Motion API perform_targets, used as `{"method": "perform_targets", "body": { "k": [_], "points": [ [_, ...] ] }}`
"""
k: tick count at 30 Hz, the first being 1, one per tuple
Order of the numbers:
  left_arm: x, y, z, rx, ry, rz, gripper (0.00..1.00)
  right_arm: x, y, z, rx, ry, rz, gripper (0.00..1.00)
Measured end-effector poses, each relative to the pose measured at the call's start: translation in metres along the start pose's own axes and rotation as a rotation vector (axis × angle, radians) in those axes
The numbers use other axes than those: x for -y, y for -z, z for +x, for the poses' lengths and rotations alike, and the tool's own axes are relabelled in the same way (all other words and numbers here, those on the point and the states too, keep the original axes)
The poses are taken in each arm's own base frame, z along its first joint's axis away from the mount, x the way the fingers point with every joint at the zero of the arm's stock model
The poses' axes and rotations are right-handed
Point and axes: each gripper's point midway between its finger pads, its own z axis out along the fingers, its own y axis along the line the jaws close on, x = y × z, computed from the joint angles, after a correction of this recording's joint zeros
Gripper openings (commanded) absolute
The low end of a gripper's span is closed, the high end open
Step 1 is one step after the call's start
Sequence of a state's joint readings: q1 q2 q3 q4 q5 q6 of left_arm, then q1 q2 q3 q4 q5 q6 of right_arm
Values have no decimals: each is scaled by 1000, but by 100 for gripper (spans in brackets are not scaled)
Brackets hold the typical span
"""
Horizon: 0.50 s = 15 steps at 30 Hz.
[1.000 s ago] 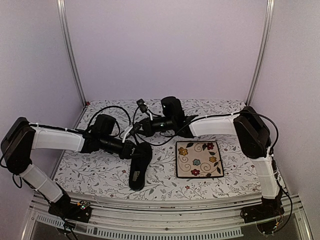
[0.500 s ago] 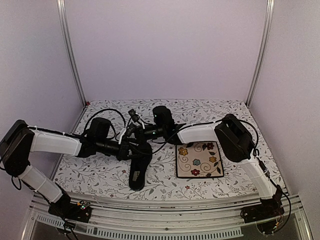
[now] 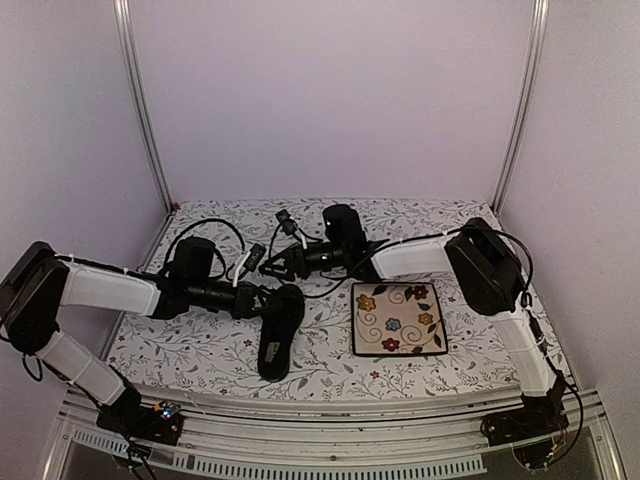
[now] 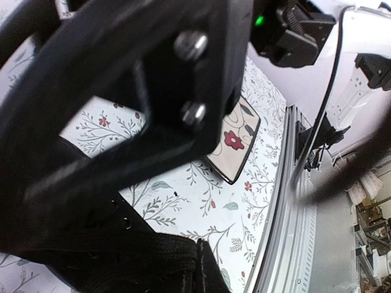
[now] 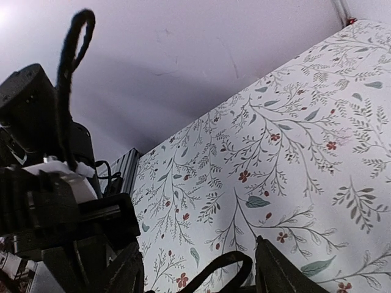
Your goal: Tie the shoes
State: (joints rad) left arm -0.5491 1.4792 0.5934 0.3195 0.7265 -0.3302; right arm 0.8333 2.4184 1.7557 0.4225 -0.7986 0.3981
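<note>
The black shoe [image 3: 279, 328] lies heel toward me, left of centre; its laced upper [image 4: 116, 256] fills the bottom of the left wrist view. My left gripper [image 3: 261, 296] is at the shoe's far end, shut. In the right wrist view a thin black cable loop [image 5: 74, 43] rises straight up from it. My right gripper [image 3: 272, 263] hovers just behind the shoe, open. Its two dark fingers [image 5: 275, 268] stand apart, and a slack lace loop [image 5: 227, 261] arcs between them without being pinched. The left fingertips are hidden by the gripper's own body [image 4: 128, 91].
A square floral plate [image 3: 398, 318] lies right of the shoe, and its corner [image 4: 235, 143] shows in the left wrist view. The metal front rail [image 4: 290, 207] runs along the table's near edge. Black cables loop over the patterned cloth [image 3: 200, 350] behind both grippers.
The right gripper has gone from shut to open and let go of its lace. Its arm swung left, then back right. The left gripper stayed shut and drew slightly left.
</note>
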Motion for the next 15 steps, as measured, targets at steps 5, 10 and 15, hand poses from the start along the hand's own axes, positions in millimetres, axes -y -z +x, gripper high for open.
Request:
{"method": "perform_targets", "body": {
  "k": [5,10,15],
  "points": [
    [-2,4,-2,15,2,-5,0,-5,55,-33,59,30,96,64],
    [-3,8,-6,35,6,-4,0,-15,98,-50,108,85,167,44],
    [-2,9,-8,43,9,7,0,-9,94,3,23,40,175,39]
  ]
}}
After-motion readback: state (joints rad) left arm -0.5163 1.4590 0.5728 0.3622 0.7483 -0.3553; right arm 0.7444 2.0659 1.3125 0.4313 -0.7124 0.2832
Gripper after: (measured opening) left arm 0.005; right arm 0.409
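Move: A lace loop stands practically between the right gripper's open fingers, about 2 cm below its hand point and 1 cm back. From that hand the shoe's middle is some 8 cm back, 4 cm to the right and 10 cm down; the flowered mat lies roughly 31 cm to the right and 5 cm back. The left gripper, shut on a lace, has the loop about 5 cm ahead, and the shoe's middle 2 cm back, 3 cm right, 8 cm below. Draw the open right gripper off the lace loop, about 9 cm to the right, arching up some 6 cm and slightly forward; then sink back most of that height beside the shoe, drawing back a little while the fingers close by about a third. Keep the left gripper pinched on its lace above the shoe, easing it only about a centimetre left and up. ##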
